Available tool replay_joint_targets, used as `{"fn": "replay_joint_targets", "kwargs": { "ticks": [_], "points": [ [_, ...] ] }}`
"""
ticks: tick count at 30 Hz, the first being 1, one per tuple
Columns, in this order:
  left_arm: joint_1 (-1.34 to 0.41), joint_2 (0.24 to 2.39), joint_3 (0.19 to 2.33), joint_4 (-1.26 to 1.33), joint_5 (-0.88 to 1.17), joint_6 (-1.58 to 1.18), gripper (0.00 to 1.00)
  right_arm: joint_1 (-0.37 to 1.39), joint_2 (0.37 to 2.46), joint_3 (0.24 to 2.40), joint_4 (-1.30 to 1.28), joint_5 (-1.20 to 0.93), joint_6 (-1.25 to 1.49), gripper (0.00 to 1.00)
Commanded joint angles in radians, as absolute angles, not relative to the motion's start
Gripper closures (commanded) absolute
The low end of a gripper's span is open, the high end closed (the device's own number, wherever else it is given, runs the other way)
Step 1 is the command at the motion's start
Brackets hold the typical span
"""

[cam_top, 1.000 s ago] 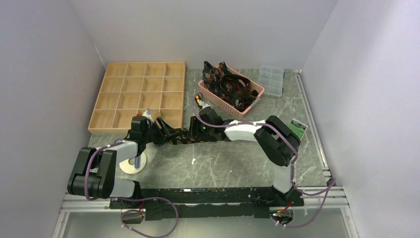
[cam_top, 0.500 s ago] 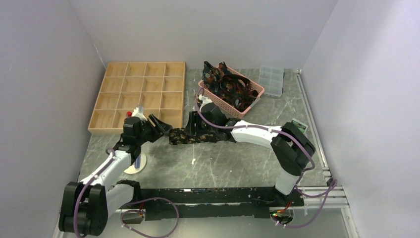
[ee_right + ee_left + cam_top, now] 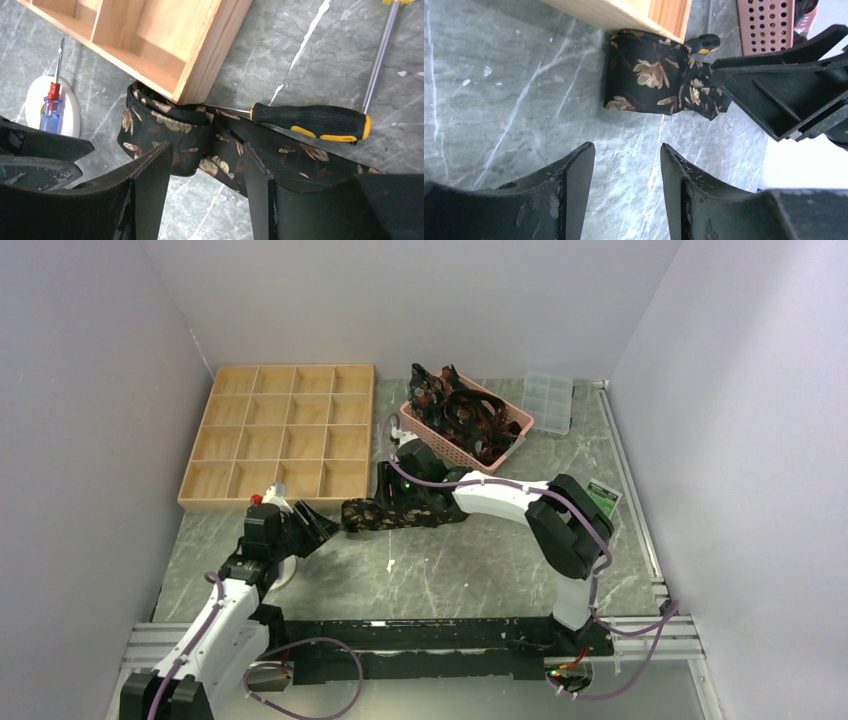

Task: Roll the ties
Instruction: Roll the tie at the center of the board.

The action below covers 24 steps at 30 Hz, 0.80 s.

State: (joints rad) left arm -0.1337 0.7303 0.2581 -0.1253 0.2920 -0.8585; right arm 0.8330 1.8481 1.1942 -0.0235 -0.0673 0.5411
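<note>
One tie (image 3: 375, 514), black with tan-gold leaves, lies folded on the marble table against the near corner of the wooden tray (image 3: 285, 430). In the right wrist view the tie (image 3: 165, 125) bends round that corner and runs under my right gripper (image 3: 207, 146), which stands open just above it. The same gripper (image 3: 388, 502) hovers over the tie's middle in the top view. My left gripper (image 3: 626, 146) is open with only bare table between its fingers, a short way left of the tie (image 3: 659, 85). More ties (image 3: 465, 415) are piled in the pink basket (image 3: 440, 445).
A black-and-yellow screwdriver (image 3: 310, 120) lies along the tie's far edge beside the tray corner. A white disc (image 3: 52, 105) with a small red-and-blue screwdriver sits under the left arm. A clear plastic box (image 3: 549, 402) stands at the back right, a green card (image 3: 603, 497) by the right arm.
My left gripper has drawn back from the tie's left end toward the near left and narrowed a little. The right gripper rose slightly over the tie.
</note>
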Motion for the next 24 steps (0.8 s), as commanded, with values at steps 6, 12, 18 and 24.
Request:
{"fn": "replay_joint_targets", "kwargs": {
  "ticks": [6, 12, 18, 24],
  "points": [
    [-0.135, 0.832, 0.308, -0.085, 0.299, -0.856, 0.16, 0.873, 1.854, 1.235, -0.004, -0.106, 0.564, 0.41],
    [-0.136, 1.022, 0.412, -0.054, 0.292, -0.822, 0.1, 0.892, 1.891, 1.23, 0.027, -0.081, 0.578, 0.37],
    [-0.135, 1.155, 0.418, 0.079, 0.307, -0.835, 0.1, 0.888, 1.932, 1.226, 0.005, -0.054, 0.58, 0.37],
    [-0.137, 1.28, 0.456, 0.145, 0.347, -0.786, 0.14, 0.862, 1.933, 1.151, 0.04, -0.051, 0.621, 0.39]
  ]
}}
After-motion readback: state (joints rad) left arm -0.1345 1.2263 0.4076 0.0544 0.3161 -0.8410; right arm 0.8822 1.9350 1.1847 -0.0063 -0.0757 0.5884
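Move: The tie's roll lies about 4 cm ahead of my left hand, some 6 cm to its right and 5 cm below. From my right hand, which is over the tie, the roll is about 5 cm to the left, 2 cm back and 5 cm below. The tray's near right corner is some 2 cm right of the roll and 3 cm farther out; the black-and-yellow screwdriver handle is about 8 cm right of the roll and 5 cm farther out. I spread my left fingers from half to nearly fully open as that hand first sinks, then reaches forward about 5 cm, ending 3 cm lower with its fingertips tipped some 10 degrees farther down, beside and over the roll's left part. My right hand, still half open, slides back and left over the tie, then drops about 3 cm close to the roll's right side. ##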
